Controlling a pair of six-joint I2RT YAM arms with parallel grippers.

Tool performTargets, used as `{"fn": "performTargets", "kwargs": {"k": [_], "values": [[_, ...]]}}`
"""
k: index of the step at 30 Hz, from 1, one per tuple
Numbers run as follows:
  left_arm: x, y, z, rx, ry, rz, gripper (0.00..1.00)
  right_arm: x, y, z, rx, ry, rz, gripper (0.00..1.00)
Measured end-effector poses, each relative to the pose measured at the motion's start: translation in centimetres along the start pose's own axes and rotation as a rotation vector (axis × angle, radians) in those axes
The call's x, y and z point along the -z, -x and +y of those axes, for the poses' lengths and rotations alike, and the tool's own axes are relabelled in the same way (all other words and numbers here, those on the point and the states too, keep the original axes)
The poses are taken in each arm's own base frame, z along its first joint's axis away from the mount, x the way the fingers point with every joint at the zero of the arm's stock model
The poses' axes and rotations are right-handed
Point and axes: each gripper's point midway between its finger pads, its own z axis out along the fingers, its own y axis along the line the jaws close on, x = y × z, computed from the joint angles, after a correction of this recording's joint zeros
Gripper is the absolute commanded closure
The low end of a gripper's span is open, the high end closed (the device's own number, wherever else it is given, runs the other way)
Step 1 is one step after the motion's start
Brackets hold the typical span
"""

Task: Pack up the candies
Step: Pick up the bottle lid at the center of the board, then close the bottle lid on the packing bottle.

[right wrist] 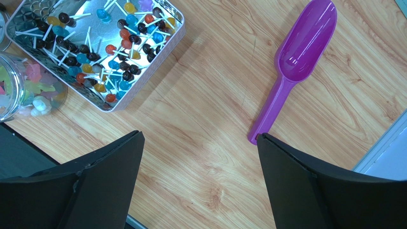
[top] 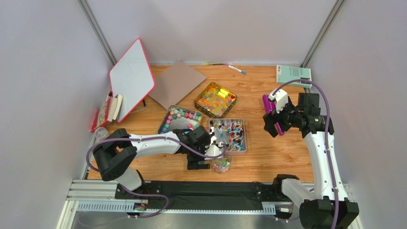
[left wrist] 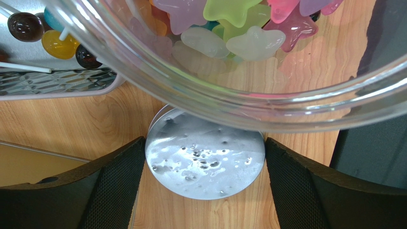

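Note:
Candies fill three tins: pastel lumps (top: 180, 118), lollipops (top: 228, 133) and glossy orange-yellow pieces (top: 215, 99). A glass jar (top: 220, 164) near the front edge holds pastel star candies (left wrist: 229, 28). A round silver lid (left wrist: 205, 162) lies flat on the wood just to the left of the jar (left wrist: 239, 90). My left gripper (left wrist: 205, 167) is open, low over the table, its pads (left wrist: 119, 191) standing close on either side of the lid. My right gripper (right wrist: 199, 138) hangs open and empty high over bare wood. The purple scoop (right wrist: 296, 62) lies beyond its right finger.
A whiteboard (top: 131, 78) leans at the back left beside a brown board (top: 176, 83). A green book (top: 293, 75) and a pen (top: 236, 69) lie along the back edge. The lollipop tin (left wrist: 57, 81) sits close behind the jar. Small items are stacked at the far left (top: 107, 110).

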Motion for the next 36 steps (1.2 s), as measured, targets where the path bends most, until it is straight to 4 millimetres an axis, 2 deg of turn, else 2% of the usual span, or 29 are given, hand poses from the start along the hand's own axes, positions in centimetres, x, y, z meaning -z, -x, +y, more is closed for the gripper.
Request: {"fn": "performTargets", "kwargs": {"k": [7,11,13,18,21,23,26,28,33,36], "values": [[0.3,-0.1,0.1,0.025,0.012,0.008,0.12,0.2,0.3,0.0,0.005,0.000,-0.004,0.07],[2.5,1.0,0.3,0.034,0.032,-0.009,0.12,0.3,0.4,0.0,0.006,-0.002,-0.006,0.07],[4.5,3.0,1.2,0.024,0.064,-0.050,0.12,0.4,0.6,-0.1,0.008,-0.005,-0.010,0.07],[11.4,9.8,3.7,-0.025,0.172,-0.222,0.11,0.5,0.7,-0.1,0.010,-0.008,-0.013,0.07],[14.8,13.3,4.2,-0.064,0.212,-0.304,0.10,0.5,0.7,-0.1,0.010,-0.010,-0.013,0.07],[15.9,14.8,3.9,-0.086,0.210,-0.327,0.10,0.6,0.8,-0.2,0.012,-0.014,-0.015,0.07],[16.0,16.2,3.4,-0.106,0.191,-0.334,0.10,0.9,0.9,-0.1,0.018,-0.025,-0.023,0.07],[15.0,16.6,3.1,-0.110,0.167,-0.316,0.10,1.3,1.0,-0.1,0.026,-0.034,-0.033,0.07],[11.9,15.3,1.7,-0.106,0.098,-0.226,0.10,2.3,1.3,0.4,0.047,-0.060,-0.066,0.07],[10.8,14.4,1.0,-0.095,0.069,-0.187,0.09,2.7,0.9,0.9,0.051,-0.064,-0.070,0.07]]}}
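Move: Between the left hand's open pads lies the bottle lid, flat on the table at pad height. The jar of candies stands about 11 cm to that hand's right and 1 cm nearer the base, its middle some 4 cm higher. The lollipop tin sits roughly 10 cm ahead and 13 cm right, the star-candy tin about 15 cm ahead and 7 cm left. From the right hand the lid is some 11 cm back, 31 cm left and 18 cm below. Closing the last bit on the lid's edges, the left hand pinches it and lifts it fast, about 21 cm, swinging right as it rises while the wrist tilts its fingertips further right. It then sinks some 5 cm, easing part of the tilt, still gripping the lid above the jar's left side. The empty right hand stays open and draws up and back a couple of centimetres. ##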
